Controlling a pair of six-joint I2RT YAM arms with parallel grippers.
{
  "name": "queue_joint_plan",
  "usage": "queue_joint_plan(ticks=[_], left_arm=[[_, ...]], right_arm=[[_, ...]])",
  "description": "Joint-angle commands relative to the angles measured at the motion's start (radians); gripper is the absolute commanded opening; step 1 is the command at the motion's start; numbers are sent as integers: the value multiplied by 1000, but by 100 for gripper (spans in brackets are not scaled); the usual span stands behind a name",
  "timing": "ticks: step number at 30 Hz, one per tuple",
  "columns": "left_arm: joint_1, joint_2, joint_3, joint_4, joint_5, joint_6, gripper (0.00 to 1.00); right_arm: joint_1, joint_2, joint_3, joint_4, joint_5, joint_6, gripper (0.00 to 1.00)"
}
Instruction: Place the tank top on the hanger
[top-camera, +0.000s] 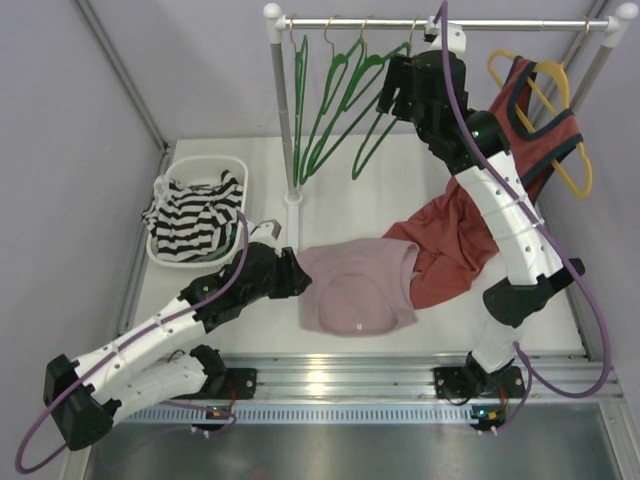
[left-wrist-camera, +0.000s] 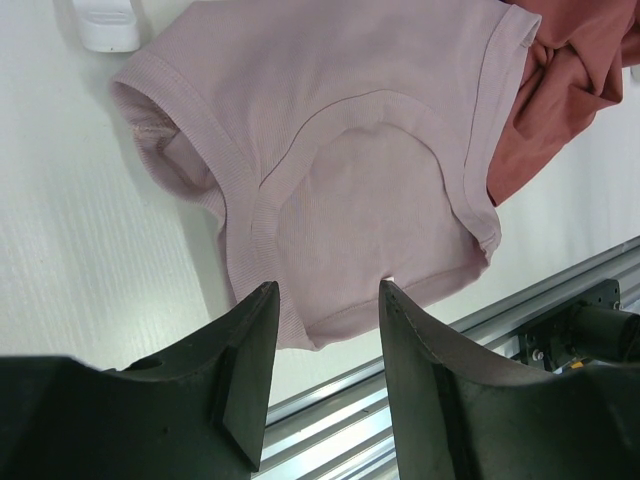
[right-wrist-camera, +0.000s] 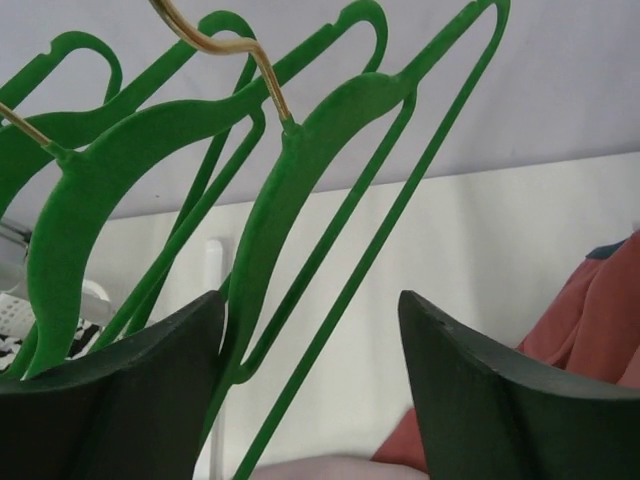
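The pink tank top (top-camera: 358, 288) lies flat on the table, its ribbed neckline (left-wrist-camera: 340, 170) facing me in the left wrist view. My left gripper (top-camera: 300, 275) hovers at its left edge, open, with nothing between the fingers (left-wrist-camera: 325, 290). Several green hangers (top-camera: 340, 90) hang from the rail. My right gripper (top-camera: 385, 100) is raised to them and open. The nearest hanger (right-wrist-camera: 300, 170) passes between its jaws, its lower corner close to the left finger (right-wrist-camera: 150, 380); the jaws are not closed on it.
A white basket (top-camera: 205, 162) at the left holds a striped garment (top-camera: 195, 215). The rack post (top-camera: 283, 110) stands behind the tank top. A rust-red top (top-camera: 540, 130) hangs on a yellow hanger (top-camera: 560, 100) at the right, and red fabric (top-camera: 450, 250) overlaps the tank top's right side.
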Motion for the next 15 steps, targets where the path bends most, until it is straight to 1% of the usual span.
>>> queue_joint_plan(ticks=[1, 3, 4, 8, 10, 15], left_arm=[[-2, -19, 35, 10, -9, 16, 49], [-3, -18, 35, 9, -7, 16, 49], [-2, -18, 35, 9, -7, 16, 49], [-2, -13, 29, 15, -4, 14, 49], [-2, -9, 29, 17, -2, 13, 49], [-2, -5, 31, 23, -2, 17, 49]], right_arm=[[-9, -7, 36, -25, 42, -45, 68], [-9, -13, 32, -33, 48, -52, 63], [-8, -17, 30, -34, 48, -57, 59], [-9, -32, 16, -40, 57, -75, 49], [-8, -35, 16, -45, 58, -91, 46], [-9, -24, 26, -60, 62, -118, 44]])
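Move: The rightmost green hanger's middle lies about 7 cm ahead of the right hand, 1 cm left and roughly level; its near shoulder already reaches between the open fingers. The next green hanger stands some 10 cm to the left of it, the yellow hanger with the red top about 30 cm to the hand's right and 4 cm ahead. From the idle left hand the rightmost green hanger is some 30 cm ahead, 21 cm right and 29 cm up. Right fingers close partway around the green hanger's near shoulder, left finger pushing it right, hand easing 1 cm right and down. ##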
